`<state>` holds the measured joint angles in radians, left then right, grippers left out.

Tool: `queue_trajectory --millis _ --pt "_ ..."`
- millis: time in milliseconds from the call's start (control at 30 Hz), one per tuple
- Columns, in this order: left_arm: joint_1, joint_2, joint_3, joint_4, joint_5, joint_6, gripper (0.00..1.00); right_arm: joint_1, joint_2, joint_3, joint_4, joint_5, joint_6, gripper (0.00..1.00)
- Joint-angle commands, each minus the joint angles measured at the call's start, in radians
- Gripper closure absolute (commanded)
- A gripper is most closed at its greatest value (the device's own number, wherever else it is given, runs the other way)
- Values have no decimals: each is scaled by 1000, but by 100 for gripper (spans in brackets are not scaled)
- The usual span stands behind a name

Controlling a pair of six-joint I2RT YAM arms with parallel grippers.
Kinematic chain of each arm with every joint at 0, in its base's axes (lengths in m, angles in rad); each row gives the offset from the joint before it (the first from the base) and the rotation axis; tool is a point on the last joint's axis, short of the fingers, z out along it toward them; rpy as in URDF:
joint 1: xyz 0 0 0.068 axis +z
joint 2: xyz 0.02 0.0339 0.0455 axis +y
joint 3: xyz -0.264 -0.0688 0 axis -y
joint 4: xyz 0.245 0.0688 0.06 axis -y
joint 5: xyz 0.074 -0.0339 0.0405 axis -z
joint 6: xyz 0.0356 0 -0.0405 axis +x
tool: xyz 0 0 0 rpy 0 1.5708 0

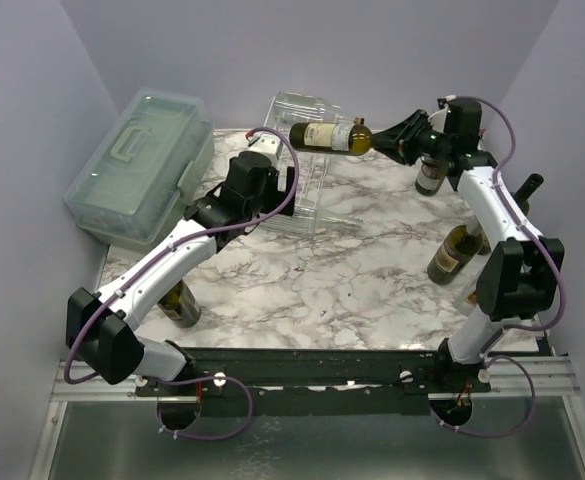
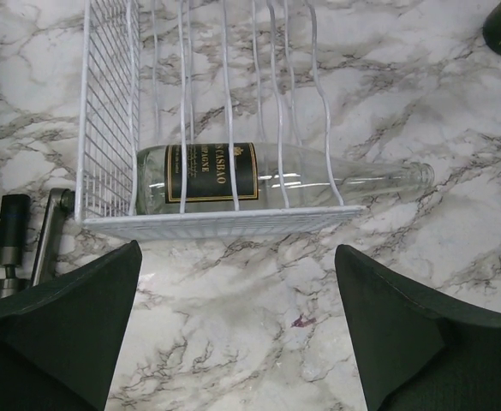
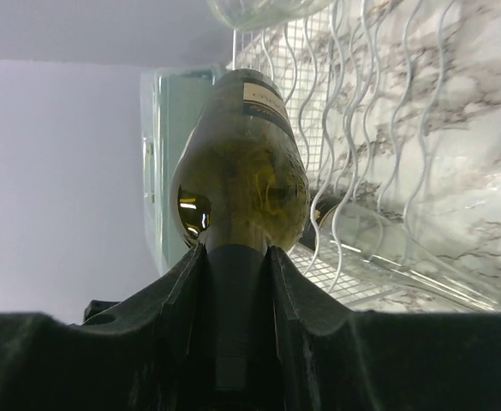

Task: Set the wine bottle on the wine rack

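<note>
A dark green wine bottle (image 1: 324,134) with a cream label hangs level in the air over the top of the wine rack (image 1: 300,180). My right gripper (image 1: 387,141) is shut on its neck. In the right wrist view the neck sits between my fingers (image 3: 306,295) and the bottle's body (image 3: 243,163) points away, beside the white wire tiers (image 3: 366,120). A clear bottle (image 2: 259,175) lies on the rack's lowest tier (image 2: 216,224). My left gripper (image 2: 237,250) is open and empty over the marble, just in front of that tier.
A pale-green lidded storage box (image 1: 142,165) stands at the back left. Dark bottles stand at the right (image 1: 432,176) (image 1: 456,253) (image 1: 528,187) and one at the near left (image 1: 182,302) under my left arm. Purple walls close in the table.
</note>
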<state>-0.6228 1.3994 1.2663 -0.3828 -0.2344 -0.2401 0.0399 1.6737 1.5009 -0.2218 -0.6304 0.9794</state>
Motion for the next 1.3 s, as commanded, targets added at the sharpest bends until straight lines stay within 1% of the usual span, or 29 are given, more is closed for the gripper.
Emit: queue_trajectory --millis 0,67,167,300,867,1267 --pt "8 -62 -20 30 -79 34 3 60 45 79 240 -104 116 99" --pt "8 -74 -29 38 -114 52 3 70 74 85 278 -99 137 99" --pt "9 -77 -33 41 -138 64 3 75 111 58 410 -117 228 99" --pt "9 -82 -37 47 -126 64 3 84 158 69 463 -117 266 99" --pt "14 -90 -39 51 -115 60 3 111 315 181 421 -69 231 99" --pt "27 -102 -39 53 -99 49 3 116 409 194 464 -75 234 99"
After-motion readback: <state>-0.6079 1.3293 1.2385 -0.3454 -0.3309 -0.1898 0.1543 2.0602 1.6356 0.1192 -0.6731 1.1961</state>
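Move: The right hand holds the wine bottle by its neck, base pointing to the left. The middle of the wine rack lies some 16 cm to this hand's left, 7 cm ahead and 15 cm below. The clear bottle on the rack's far end is about 15 cm left, 17 cm ahead and 7 cm lower; the champagne bottle in its near end is roughly 17 cm left, 1 cm back and 25 cm below. From the empty left hand the rack is about 18 cm ahead, 5 cm right and 11 cm down. Leftward first, about 5 cm with a slight dip, the right hand swings the neck-held bottle across towards the rack, rolling some 10 degrees so its left side rises; then it eases forward and down, roughly 5 cm each, keeping its grip. The open, empty left hand backs off left and up by 2 to 3 cm early on, then waits. ##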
